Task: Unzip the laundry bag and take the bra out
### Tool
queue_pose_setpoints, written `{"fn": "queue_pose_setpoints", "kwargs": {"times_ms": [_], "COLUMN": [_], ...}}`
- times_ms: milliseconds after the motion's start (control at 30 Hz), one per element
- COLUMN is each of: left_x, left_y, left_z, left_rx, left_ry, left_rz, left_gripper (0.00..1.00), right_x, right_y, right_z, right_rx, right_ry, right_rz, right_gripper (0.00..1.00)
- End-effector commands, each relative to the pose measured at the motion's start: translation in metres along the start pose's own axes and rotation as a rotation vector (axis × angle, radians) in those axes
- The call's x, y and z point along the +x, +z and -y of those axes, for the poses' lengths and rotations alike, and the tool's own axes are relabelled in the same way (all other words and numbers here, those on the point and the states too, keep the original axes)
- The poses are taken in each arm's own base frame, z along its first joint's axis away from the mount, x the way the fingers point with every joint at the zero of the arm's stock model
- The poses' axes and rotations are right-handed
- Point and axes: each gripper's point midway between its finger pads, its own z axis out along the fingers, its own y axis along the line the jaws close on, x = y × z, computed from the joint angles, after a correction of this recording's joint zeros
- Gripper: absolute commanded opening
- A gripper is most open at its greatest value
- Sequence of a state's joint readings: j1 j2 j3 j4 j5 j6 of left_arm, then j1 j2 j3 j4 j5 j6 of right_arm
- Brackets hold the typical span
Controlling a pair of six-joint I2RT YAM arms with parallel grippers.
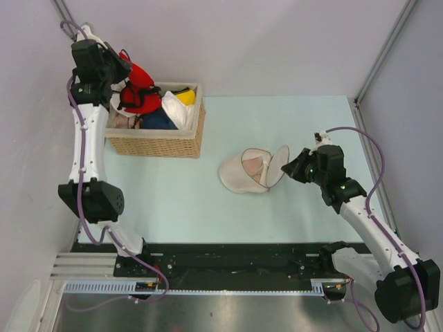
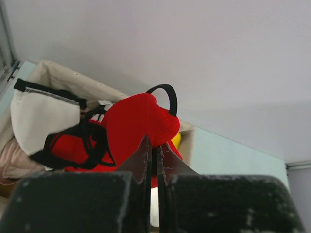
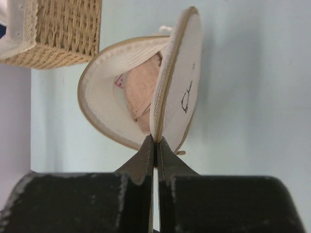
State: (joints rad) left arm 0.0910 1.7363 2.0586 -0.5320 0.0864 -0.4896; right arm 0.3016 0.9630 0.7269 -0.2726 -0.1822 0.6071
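Note:
The cream-white laundry bag (image 1: 242,176) lies open on the table's middle. Its round lid (image 1: 279,164), with a small dark line drawing, stands up. In the right wrist view the bag (image 3: 109,102) shows pale pink fabric inside. My right gripper (image 1: 291,168) (image 3: 155,140) is shut on the zippered lid edge (image 3: 165,97). My left gripper (image 1: 123,70) (image 2: 155,143) is shut on the red bra (image 1: 140,95) (image 2: 138,119) and holds it over the wicker basket's far left corner. The bra's dark straps (image 2: 90,141) hang down.
The rectangular wicker basket (image 1: 156,144) (image 3: 63,29) stands at the back left. It holds a white bra (image 2: 39,116) and yellow (image 1: 185,97) and dark blue (image 1: 158,122) ones. Walls close in at the left, back and right.

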Motion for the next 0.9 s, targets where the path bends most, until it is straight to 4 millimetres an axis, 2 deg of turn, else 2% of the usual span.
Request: {"fn": "queue_pose_setpoints", "kwargs": {"times_ms": [0,67,167,233,267,333,367,400,567,633,667,700,767,800,833,867], "left_x": [-0.023,-0.022,-0.007,0.016,0.040,0.053,0.071,0.081,0.154,0.180,0.183,0.187,0.178,0.171,0.167,0.147], "left_y": [0.019,0.026,0.036,0.044,0.049,0.052,0.056,0.058,0.075,0.083,0.084,0.083,0.074,0.068,0.060,0.045], "left_z": [-0.011,-0.022,-0.037,-0.051,-0.068,-0.081,-0.098,-0.105,-0.145,-0.152,-0.149,-0.144,-0.133,-0.127,-0.123,-0.112], "left_rx": [-0.010,-0.038,-0.070,-0.097,-0.140,-0.173,-0.219,-0.240,-0.289,-0.283,-0.273,-0.250,-0.231,-0.221,-0.221,-0.205], "left_ry": [0.010,0.012,0.011,0.005,-0.002,-0.007,-0.011,-0.015,-0.053,-0.069,-0.077,-0.090,-0.093,-0.087,-0.081,-0.070], "left_rz": [0.069,0.074,0.059,0.028,-0.012,-0.009,-0.033,-0.044,-0.128,-0.184,-0.208,-0.236,-0.233,-0.219,-0.218,-0.178], "left_gripper": [0.01,0.00,0.00,0.00,0.00,0.00,0.00,0.00,0.00,0.01,0.01,0.06,0.16,0.32,0.42,0.56], "right_x": [-0.024,-0.024,-0.028,-0.028,-0.028,-0.027,-0.027,-0.026,-0.030,-0.033,-0.034,-0.035,-0.038,-0.039,-0.042,-0.042], "right_y": [0.002,0.012,0.024,0.038,0.041,0.050,0.052,0.055,0.055,0.051,0.048,0.046,0.035,0.031,0.023,0.019], "right_z": [0.005,0.011,0.011,0.013,0.011,0.013,0.012,0.013,0.012,0.008,0.007,0.006,0.003,0.001,0.001,-0.003], "right_rx": [0.013,0.030,0.015,0.015,0.005,0.008,0.004,0.006,0.005,-0.002,-0.004,-0.004,0.000,0.002,0.013,0.006], "right_ry": [0.000,0.015,0.027,0.037,0.039,0.041,0.039,0.036,0.027,0.024,0.022,0.021,0.005,-0.003,-0.021,-0.035], "right_rz": [0.040,0.030,0.031,0.015,0.009,-0.011,-0.014,-0.021,-0.018,-0.009,-0.005,-0.001,0.016,0.028,0.048,0.054], "right_gripper": [0.00,0.00,0.00,0.00,0.00,0.00,0.00,0.00,0.00,0.00,0.00,0.00,0.00,0.00,0.00,0.00]}}
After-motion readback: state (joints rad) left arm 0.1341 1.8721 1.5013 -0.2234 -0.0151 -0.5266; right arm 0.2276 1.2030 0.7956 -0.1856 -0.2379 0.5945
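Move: The left hand, already gripping the red bra high over the wicker basket, has the basket's middle some 7 cm ahead, level sideways and about 32 cm below. Inside the basket, the navy piece lies about 1 cm ahead and 3 cm right, the white piece 7 cm ahead and 8 cm right. From the right hand, pinching the flap, the laundry bag is roughly 8 cm ahead, 9 cm left and 14 cm below; the basket is 30 cm ahead, 46 cm left, 9 cm lower. The left hand drops about 26 cm, first slowly and then fast, taking the red bra down into the left part of the basket while the wrist tips its fingers some 20 degrees further down, and only at the bottom do the fingers part to about a third open on the cloth. Meanwhile the right hand keeps its shut pinch on the bag's open flap and eases about 5 cm forward and 4 cm down, then starts to come back up slightly. ##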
